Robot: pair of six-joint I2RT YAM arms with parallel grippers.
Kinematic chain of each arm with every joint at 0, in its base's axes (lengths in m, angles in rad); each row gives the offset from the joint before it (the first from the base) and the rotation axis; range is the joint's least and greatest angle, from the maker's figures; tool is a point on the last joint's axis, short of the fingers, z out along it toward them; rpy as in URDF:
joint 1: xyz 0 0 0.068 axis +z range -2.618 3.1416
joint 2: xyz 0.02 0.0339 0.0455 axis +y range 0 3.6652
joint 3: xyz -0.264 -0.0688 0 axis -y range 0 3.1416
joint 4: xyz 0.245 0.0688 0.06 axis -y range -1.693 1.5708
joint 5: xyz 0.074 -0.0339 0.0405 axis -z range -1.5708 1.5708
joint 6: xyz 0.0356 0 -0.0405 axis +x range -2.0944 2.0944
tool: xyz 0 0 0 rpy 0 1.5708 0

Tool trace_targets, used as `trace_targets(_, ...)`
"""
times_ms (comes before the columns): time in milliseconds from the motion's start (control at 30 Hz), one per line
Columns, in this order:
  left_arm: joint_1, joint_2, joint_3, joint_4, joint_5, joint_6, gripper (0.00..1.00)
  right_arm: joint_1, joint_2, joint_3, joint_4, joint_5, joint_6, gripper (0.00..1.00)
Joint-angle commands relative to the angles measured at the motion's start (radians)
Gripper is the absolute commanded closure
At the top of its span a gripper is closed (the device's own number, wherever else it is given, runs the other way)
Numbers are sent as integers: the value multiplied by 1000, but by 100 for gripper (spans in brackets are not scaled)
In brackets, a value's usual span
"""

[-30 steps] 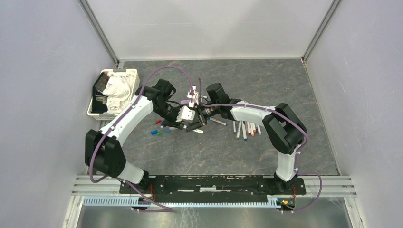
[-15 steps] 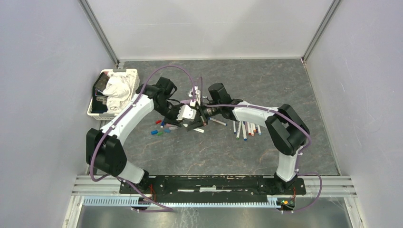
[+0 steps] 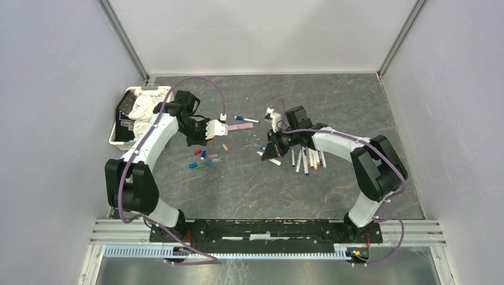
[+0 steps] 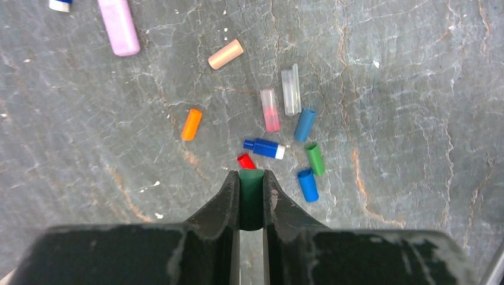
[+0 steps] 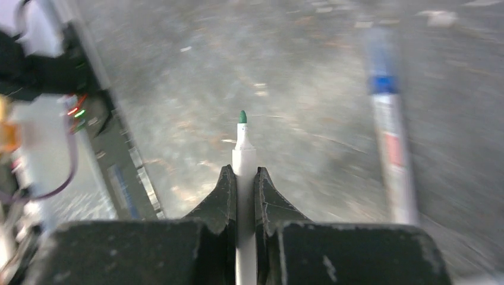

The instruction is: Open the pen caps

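In the left wrist view my left gripper (image 4: 251, 175) is shut on a dark green pen cap (image 4: 251, 199), held above the table. Loose pen caps lie just beyond it: red (image 4: 245, 161), blue (image 4: 307, 184), green (image 4: 315, 159), orange (image 4: 191, 124), peach (image 4: 226, 54). From above, the left gripper (image 3: 202, 138) hangs over that cluster (image 3: 201, 160). My right gripper (image 5: 244, 171) is shut on a white pen (image 5: 243, 151) whose bare green tip (image 5: 242, 116) points forward. Seen from above, the right gripper (image 3: 268, 152) stands about three pen lengths right of the left one.
A row of white pens (image 3: 306, 160) lies right of the right gripper. A blue-capped pen (image 3: 246, 119) and a thick pink marker (image 3: 241, 126) lie further back. A white basket (image 3: 113, 139) with a cloth sits at the left wall. The right wrist view is blurred.
The two grippers were together at the middle; now they have pulled apart, the left going left with the green cap, the right going right with the uncapped pen.
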Motion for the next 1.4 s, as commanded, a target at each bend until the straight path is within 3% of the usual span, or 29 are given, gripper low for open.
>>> trace_targets(0, 0, 53, -66, 141, 63, -92, 98, -45, -93, 4, -73, 465, -13, 100)
trace_targets(133, 0, 105, -113, 255, 70, -193, 98, -75, -167, -68, -56, 703, 27, 100)
trace_targets(267, 0, 141, -146, 329, 55, -257, 98, -111, -215, -131, -22, 825, 54, 100)
trace_targets(467, 0, 190, -161, 381, 43, -320, 94, -104, -149, -124, 0, 872, 92, 100)
trace_targets(633, 0, 198, -166, 387, 34, -341, 79, -87, -90, -104, 7, 921, 119, 97)
trace_targets(767, 0, 178, -162, 362, 56, -339, 57, -53, -52, -81, 4, 974, 127, 93)
trace_targets(967, 0, 113, -122, 288, 88, -342, 51, -20, -29, -74, 1, 1036, 150, 89)
trace_targets(1233, 0, 28, 55, 151, 131, -391, 43, 12, -64, -86, -20, 1086, 156, 76)
trace_targets(1300, 0, 13, 126, 106, 131, -411, 31, 16, -85, -76, -33, 1092, 155, 71)
trace_targets(1367, 0, -11, 192, 65, 128, -425, 26, 14, -107, -53, -51, 1102, 151, 69)
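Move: The green cap in the left fingers goes to bare table about 10 cm below that hand, 2 cm ahead and 1 cm right. Around that hand at table height: dark blue cap 2 cm left, red cap 5 cm left and 2 cm ahead, pink cap 3 cm right and 1 cm back, orange cap 10 cm ahead and 1 cm right. The uncapped green pen held on the right goes to the pen row, roughly 14 cm right, 7 cm ahead, 7 cm below; the row's leftmost pen is about 13 cm right and 6 cm ahead, a blue marker 10 cm straight ahead. The green cap is lowered about 9 cm by the left hand into the cap cluster and let go, the fingers opening before the hand rises some 10 cm clear. Meanwhile the green pen, still gripped, is swept right and forward by the right hand, its fingers swinging clockwise from leftward to pointing down, then lowered into the left end of the row, where the fingers ease open around it. ##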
